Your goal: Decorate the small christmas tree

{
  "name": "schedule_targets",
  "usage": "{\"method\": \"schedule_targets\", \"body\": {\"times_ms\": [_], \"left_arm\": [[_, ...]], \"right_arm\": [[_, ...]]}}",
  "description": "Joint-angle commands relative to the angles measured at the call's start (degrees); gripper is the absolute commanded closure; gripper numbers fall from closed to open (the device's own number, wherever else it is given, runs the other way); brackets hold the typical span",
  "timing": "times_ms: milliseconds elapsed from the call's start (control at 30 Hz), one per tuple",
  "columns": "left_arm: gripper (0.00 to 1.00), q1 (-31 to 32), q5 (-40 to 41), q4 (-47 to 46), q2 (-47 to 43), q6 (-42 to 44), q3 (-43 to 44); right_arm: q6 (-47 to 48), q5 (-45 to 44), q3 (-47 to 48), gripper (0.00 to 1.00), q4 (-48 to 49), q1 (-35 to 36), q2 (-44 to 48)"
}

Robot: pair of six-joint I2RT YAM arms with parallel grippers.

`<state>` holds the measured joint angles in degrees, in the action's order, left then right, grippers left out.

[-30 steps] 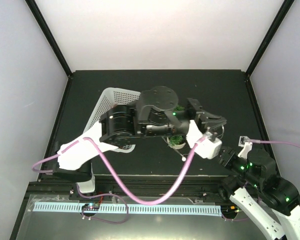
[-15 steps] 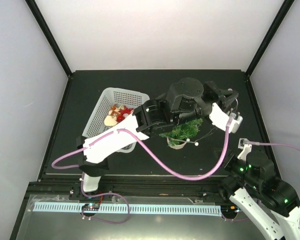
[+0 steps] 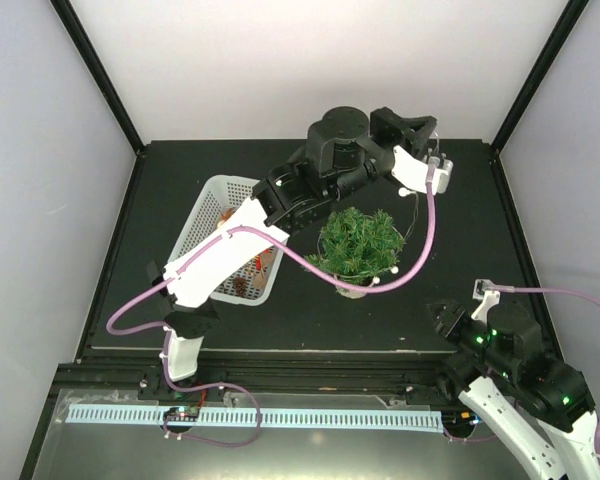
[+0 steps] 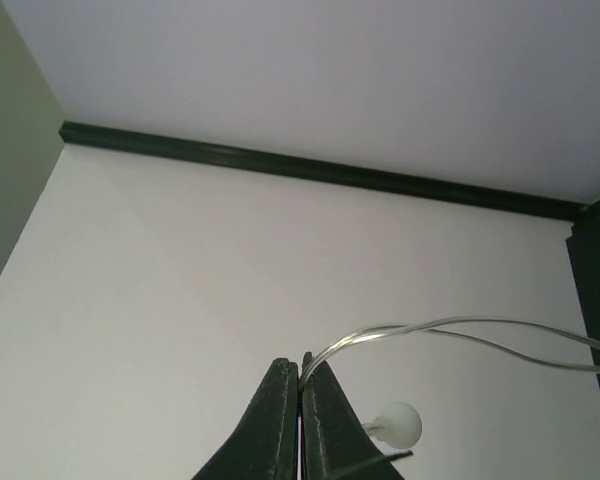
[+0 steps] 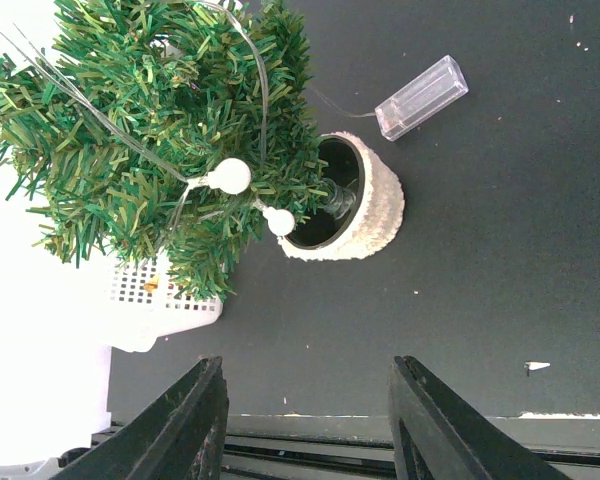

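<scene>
The small christmas tree [image 3: 358,243] stands upright in its whitish pot [image 3: 352,289] at mid-table; the right wrist view shows its green branches [image 5: 130,130] and pot [image 5: 375,205]. A thin wire light string [image 4: 430,327] with white bulbs [image 5: 228,176] hangs over the branches. My left gripper [image 4: 300,362] is shut on that wire, with one bulb [image 4: 398,424] just beside its fingers. It is raised behind and right of the tree [image 3: 432,135]. My right gripper [image 5: 305,420] is open and holds nothing, low at the near right [image 3: 448,322].
A white mesh basket [image 3: 215,205] with ornaments sits left of the tree. The string's clear battery box [image 5: 421,97] lies on the table by the pot. The left arm's pink cable [image 3: 425,235] loops past the tree's right side.
The left arm swung from over the tree to the back right, pulling the wire with it. The tree is now uncovered. The right arm has barely moved.
</scene>
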<state>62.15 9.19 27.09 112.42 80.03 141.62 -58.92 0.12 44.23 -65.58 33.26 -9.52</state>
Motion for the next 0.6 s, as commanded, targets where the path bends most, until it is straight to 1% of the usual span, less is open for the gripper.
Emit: {"method": "schedule_targets", "body": {"times_ms": [0,267,567], "left_arm": [[0.98,-2.76,0.03,-2.01,0.53,0.78,2.69],[0.99,-9.04,-0.92,-0.31,1.10,-1.66,2.69],[0.98,-15.75,-2.33,7.43,-1.10,-8.62,1.94]], "right_arm": [[-0.25,-0.38,-0.02,0.54,0.89,-0.29,-0.06],[-0.50,-0.43,0.32,0.54,0.39,-0.26,-0.02],[-0.50,-0.70,0.61,0.54,-0.31,-0.23,-0.10]]}}
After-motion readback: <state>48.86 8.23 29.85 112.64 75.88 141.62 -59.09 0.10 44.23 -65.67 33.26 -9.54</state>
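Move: The christmas tree, which the light string is being wound around, stands below the left hand, roughly 6 cm to its left and 4 cm back, with its middle some 42 cm lower. The white basket is about 28 cm left of the tree and 9 cm farther out; the string's clear battery box lies some 11 cm beyond the pot, level with it sideways. From the right hand, the tree is about 12 cm ahead, 15 cm left and 10 cm lower. The light string, still pinched high in the shut left fingers, is carried forward about 10 cm and left 7 cm, past the tree's right rear and on around its far side, counter-clockwise. The left hand stays high, sinking only slightly near the end, while the wrist swings some 10 degrees counter-clockwise. ##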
